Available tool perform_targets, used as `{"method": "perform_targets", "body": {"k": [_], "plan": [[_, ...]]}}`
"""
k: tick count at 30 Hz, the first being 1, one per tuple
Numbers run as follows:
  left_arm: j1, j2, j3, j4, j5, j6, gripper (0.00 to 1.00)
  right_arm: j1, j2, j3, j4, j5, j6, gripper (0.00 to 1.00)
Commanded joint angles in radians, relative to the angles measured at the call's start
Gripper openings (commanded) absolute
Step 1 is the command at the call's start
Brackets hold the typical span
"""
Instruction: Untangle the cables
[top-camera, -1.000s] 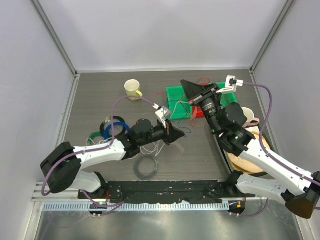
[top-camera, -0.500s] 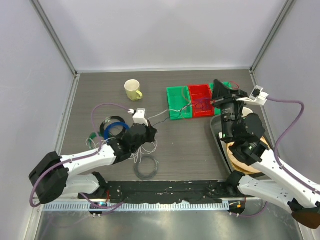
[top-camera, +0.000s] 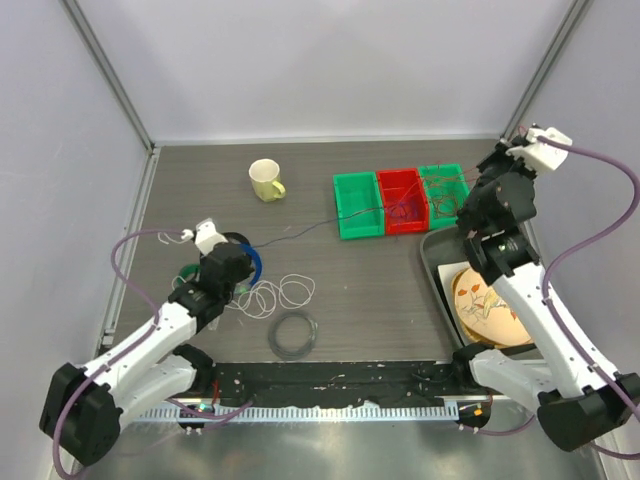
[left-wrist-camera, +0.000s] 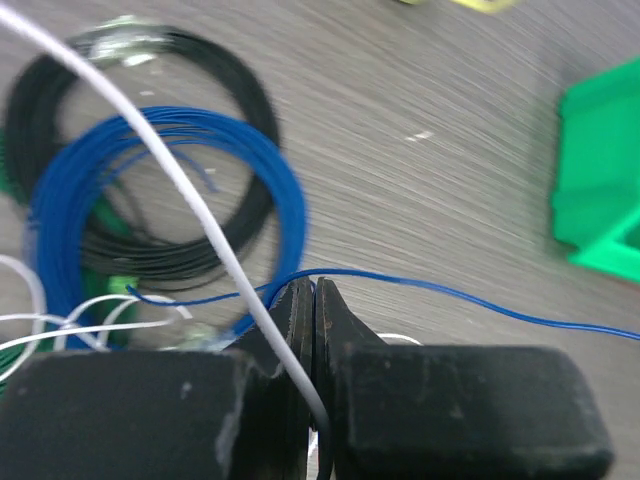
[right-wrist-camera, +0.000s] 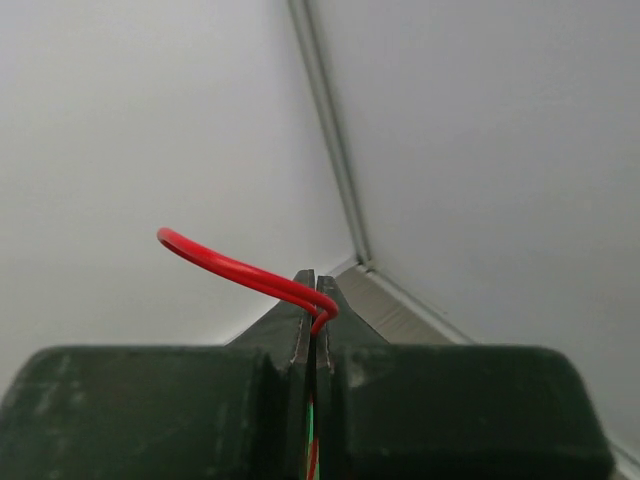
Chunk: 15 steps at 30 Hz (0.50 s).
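My left gripper (left-wrist-camera: 314, 285) (top-camera: 240, 262) is shut on a white cable, with a thin blue cable (left-wrist-camera: 470, 296) just beyond the fingertips. The white cable (left-wrist-camera: 170, 165) crosses its left finger and slips into the gap between the jaws. In the top view the blue cable (top-camera: 310, 226) runs from beside that gripper to a red and dark tangle (top-camera: 410, 207) over the bins. White cable loops (top-camera: 278, 294) lie on the table beside the left arm. My right gripper (right-wrist-camera: 316, 285) (top-camera: 488, 172) is raised at the back right, shut on a red cable (right-wrist-camera: 220, 262) that curls out of its tips.
A thick blue ring (left-wrist-camera: 70, 200) and a black ring (left-wrist-camera: 240, 100) lie by the left gripper, with a green ring (top-camera: 186, 270) beyond. A dark grey coil (top-camera: 295, 335) sits near the front. Also there: yellow mug (top-camera: 265, 180), three green and red bins (top-camera: 355, 205), grey tray (top-camera: 432, 262) with a plate.
The left arm has drawn back to the left and the right arm has swung to the back right corner. The blue cable now runs from beside the left gripper to the tangle over the bins.
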Motion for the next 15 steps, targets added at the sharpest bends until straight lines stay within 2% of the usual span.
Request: {"method": "perform_targets", "body": {"k": [1,6,12,15], "plan": [[0.118,-0.032,-0.011,-0.177,-0.063,-0.064,0.0,-0.153,0.056,0.106,-0.04,-0.048,0.018,0.01],[0.244,-0.007,-0.008,-0.208,-0.01,-0.062,0.0,-0.291,0.14,0.196,-0.076,-0.081,0.037,0.01],[0.321,0.017,-0.02,-0.205,0.007,-0.059,0.0,-0.461,0.201,0.291,-0.094,-0.123,0.043,0.01],[0.338,0.019,-0.025,-0.193,0.019,-0.054,0.0,-0.521,0.223,0.323,-0.105,-0.195,0.07,0.01]]}}
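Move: My left hand, closed on the white cable, is some 11 cm above the table. The green coil it is heading over lies about 15 cm to its left and barely ahead. The blue coil is roughly 6 cm ahead and 6 cm left, the black one 2 cm beyond that, and the loose white loops about 2 cm back and 2 cm right. From my right hand, high up with the red cable, the right green bin is about 14 cm ahead, 9 cm left and 41 cm below; the red bin is 10 cm farther left. I pull my two hands apart with both grips kept shut. My right hand carries the red cable about 13 cm to the right, away from the bins, rising a little, edging forward and swinging some 20 degrees clockwise. My left hand draws the white cable left past the blue coil towards the green coil, sinking slightly as it turns counter-clockwise and tips its fingers down. ##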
